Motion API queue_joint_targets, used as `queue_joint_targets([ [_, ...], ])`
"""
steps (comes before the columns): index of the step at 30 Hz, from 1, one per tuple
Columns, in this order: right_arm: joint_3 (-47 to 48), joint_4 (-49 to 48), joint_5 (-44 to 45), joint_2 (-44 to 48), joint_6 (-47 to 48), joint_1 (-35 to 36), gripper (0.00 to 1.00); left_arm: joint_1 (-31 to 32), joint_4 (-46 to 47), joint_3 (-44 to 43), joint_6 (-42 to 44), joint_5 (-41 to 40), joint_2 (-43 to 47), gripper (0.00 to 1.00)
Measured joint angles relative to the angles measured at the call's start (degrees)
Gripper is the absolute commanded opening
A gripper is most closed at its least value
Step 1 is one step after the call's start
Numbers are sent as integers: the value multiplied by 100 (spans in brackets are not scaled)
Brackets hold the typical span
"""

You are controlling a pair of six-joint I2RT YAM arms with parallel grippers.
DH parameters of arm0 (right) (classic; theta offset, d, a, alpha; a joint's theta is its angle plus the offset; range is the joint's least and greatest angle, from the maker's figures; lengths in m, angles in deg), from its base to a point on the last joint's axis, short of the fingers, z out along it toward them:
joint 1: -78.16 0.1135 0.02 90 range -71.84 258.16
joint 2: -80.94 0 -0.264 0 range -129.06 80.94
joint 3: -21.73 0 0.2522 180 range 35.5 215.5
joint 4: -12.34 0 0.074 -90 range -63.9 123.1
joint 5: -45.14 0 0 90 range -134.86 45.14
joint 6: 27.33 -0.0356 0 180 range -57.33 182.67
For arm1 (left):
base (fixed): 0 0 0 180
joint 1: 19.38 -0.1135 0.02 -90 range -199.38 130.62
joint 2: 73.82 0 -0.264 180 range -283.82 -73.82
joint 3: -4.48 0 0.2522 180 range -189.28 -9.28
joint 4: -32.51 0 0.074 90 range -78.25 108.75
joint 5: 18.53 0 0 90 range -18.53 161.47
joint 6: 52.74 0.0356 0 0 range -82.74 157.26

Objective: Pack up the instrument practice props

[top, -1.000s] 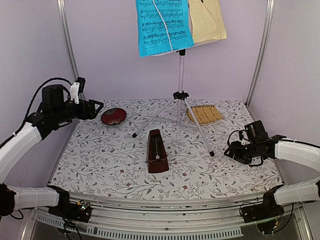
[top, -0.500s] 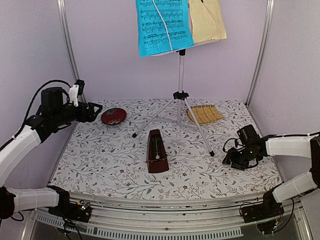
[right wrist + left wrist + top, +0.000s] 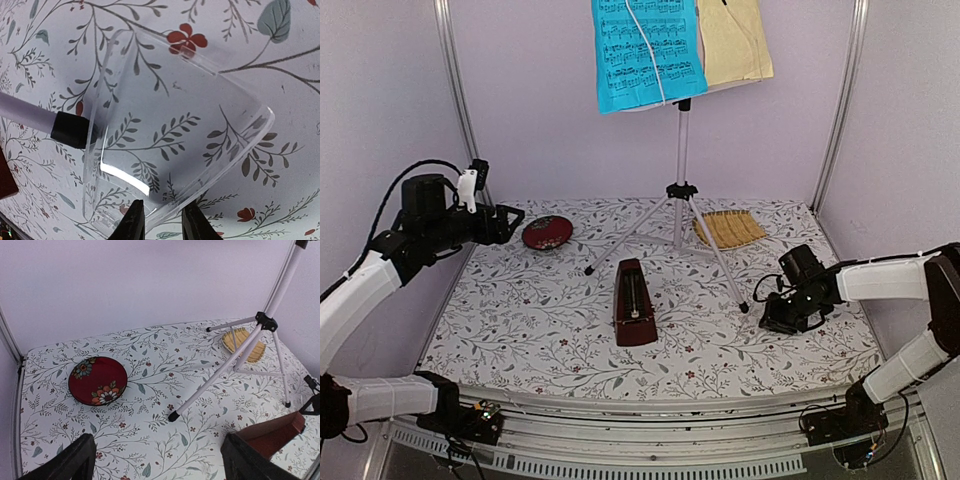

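Note:
The silver tripod music stand (image 3: 682,150) stands at the back middle, with the blue music sheet (image 3: 647,50) and the pale-yellow music sheet (image 3: 732,40) on its desk. In front of it the dark red-brown metronome (image 3: 634,303) lies on the floral cloth. My left gripper (image 3: 515,220) hovers open at the left, near the red bowl; its wrist view shows the stand's leg (image 3: 220,375) and the metronome (image 3: 272,435). My right gripper (image 3: 767,322) is low by the stand's right foot (image 3: 70,129). Its fingers (image 3: 134,222) stand narrowly apart astride the rim of a clear plastic tray (image 3: 170,125).
A red flowered bowl (image 3: 547,232) (image 3: 98,380) sits at the back left. A yellow woven mat (image 3: 729,228) (image 3: 243,342) lies behind the stand's right leg. Lilac walls and metal posts close in the back and both sides.
My right gripper has moved left and down toward the stand's right foot, and its jaws have narrowed. The left arm has shifted slightly and stays open.

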Motion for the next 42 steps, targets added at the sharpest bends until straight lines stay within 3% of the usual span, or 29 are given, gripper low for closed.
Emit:
queue_joint_targets([
  [8, 291, 448, 791, -114, 166, 9, 8, 0, 2, 50, -2, 0, 33, 90],
  [14, 402, 636, 1178, -107, 350, 9, 11, 0, 2, 74, -2, 2, 33, 90],
  [23, 380, 597, 1075, -125, 382, 9, 14, 0, 2, 76, 0, 2, 33, 90],
  [42, 223, 400, 1191, -122, 317, 9, 2, 0, 2, 94, 2, -20, 74, 90],
])
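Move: The clear tray lies flat on the table with its middle roughly 4 cm ahead of the right hand, about 1 cm to its left and 1 cm below; its near right rim already runs between the half-shut fingertips. The tripod foot stands at its left side, 4 cm ahead and 5 cm left of the hand. The metronome is some 22 cm left and 3 cm ahead. From the left hand the tray lies about 38 cm right, 4 cm back and 28 cm below. The clear tray's near right rim is pinched by the right hand, whose fingers close to nearly shut. Meanwhile the hand goes about 3 cm right and a little forward, away from the tripod foot, its fingertips swinging some 10 degrees to the right; then it stays close to the table, easing down slightly before the last of the closing. ##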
